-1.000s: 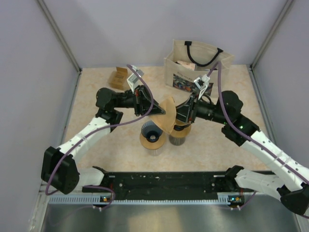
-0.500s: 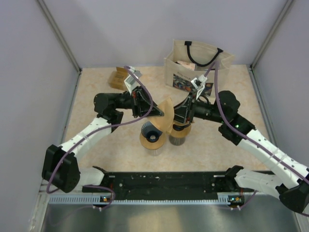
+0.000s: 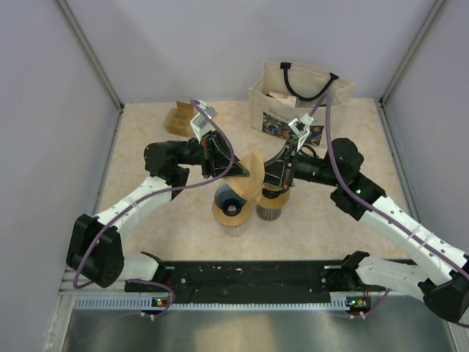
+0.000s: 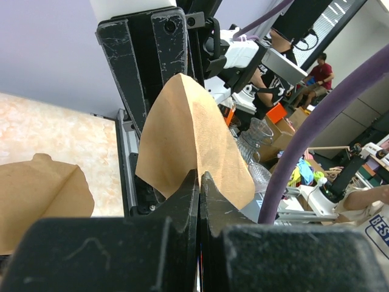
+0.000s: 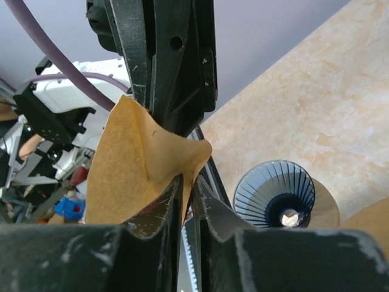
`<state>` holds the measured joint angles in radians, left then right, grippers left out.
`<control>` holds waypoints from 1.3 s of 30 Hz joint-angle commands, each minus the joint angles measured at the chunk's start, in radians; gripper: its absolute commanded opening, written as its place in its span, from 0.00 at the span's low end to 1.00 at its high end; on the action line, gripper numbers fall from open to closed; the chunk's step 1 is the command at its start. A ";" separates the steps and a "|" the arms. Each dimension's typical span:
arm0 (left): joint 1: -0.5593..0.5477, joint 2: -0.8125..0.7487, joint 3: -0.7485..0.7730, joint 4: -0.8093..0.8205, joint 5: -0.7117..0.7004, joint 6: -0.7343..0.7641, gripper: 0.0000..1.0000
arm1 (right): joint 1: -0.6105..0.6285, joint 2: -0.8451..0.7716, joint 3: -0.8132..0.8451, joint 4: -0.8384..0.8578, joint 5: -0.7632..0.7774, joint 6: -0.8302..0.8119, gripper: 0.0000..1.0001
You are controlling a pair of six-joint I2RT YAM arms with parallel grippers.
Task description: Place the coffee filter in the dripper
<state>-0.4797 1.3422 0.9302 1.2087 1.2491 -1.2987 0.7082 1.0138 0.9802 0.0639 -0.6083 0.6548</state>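
A brown paper coffee filter [image 3: 254, 165] hangs in the air between both arms, above the dripper [image 3: 232, 199], a dark ribbed cone on a round tan base. My left gripper [image 3: 244, 173] is shut on the filter's left edge; in the left wrist view its jaws [image 4: 199, 176] pinch the paper [image 4: 191, 134] with no gap. From the right comes my right gripper [image 3: 265, 178]. Its jaws [image 5: 188, 179] stand a narrow gap apart with the filter's [image 5: 137, 164] lower edge between them. The dripper [image 5: 273, 191] shows empty below.
A glass vessel [image 3: 270, 209] with brown paper on top stands right beside the dripper. A canvas tote bag [image 3: 297, 103] is at the back, a brown packet [image 3: 179, 117] at the back left. A black rail [image 3: 249, 275] runs along the near edge.
Both grippers and the filter have shifted slightly left. The left gripper has kept its hold on the paper throughout.
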 commanded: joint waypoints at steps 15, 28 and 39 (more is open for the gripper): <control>-0.003 -0.069 0.006 -0.184 -0.031 0.179 0.03 | -0.001 -0.081 0.011 -0.058 0.142 -0.047 0.00; -0.003 -0.224 0.142 -1.131 -0.398 0.784 0.99 | -0.001 -0.063 0.156 -0.263 0.370 -0.198 0.00; -0.008 -0.272 0.285 -1.477 -0.812 0.765 0.99 | 0.088 0.089 0.346 -0.423 0.815 -0.342 0.00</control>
<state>-0.4808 1.0554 1.1652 -0.1646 0.5503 -0.5430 0.7246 1.0340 1.2407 -0.3084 -0.0082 0.3859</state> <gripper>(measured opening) 0.986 0.005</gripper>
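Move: Between the two hands, the coffee filter in the left hand's closed fingers has its middle about 2 cm to that hand's right and roughly 4 cm to the right hand's left, level with both. The empty dripper lies some 2 cm back, 8 cm left and 13 cm below the right hand. The dripper already holding a filter is about 1 cm back, 3 cm right and 12 cm below that hand. Closing its nearly shut fingers on the filter's edge, the right hand pinches it; only then do the left fingers open wide and let go. The right hand carries the filter forward about 8 cm and right 6 cm, turning clockwise, away from the empty dripper, while the left swings forward and a little left, turning some 45 degrees counter-clockwise. ##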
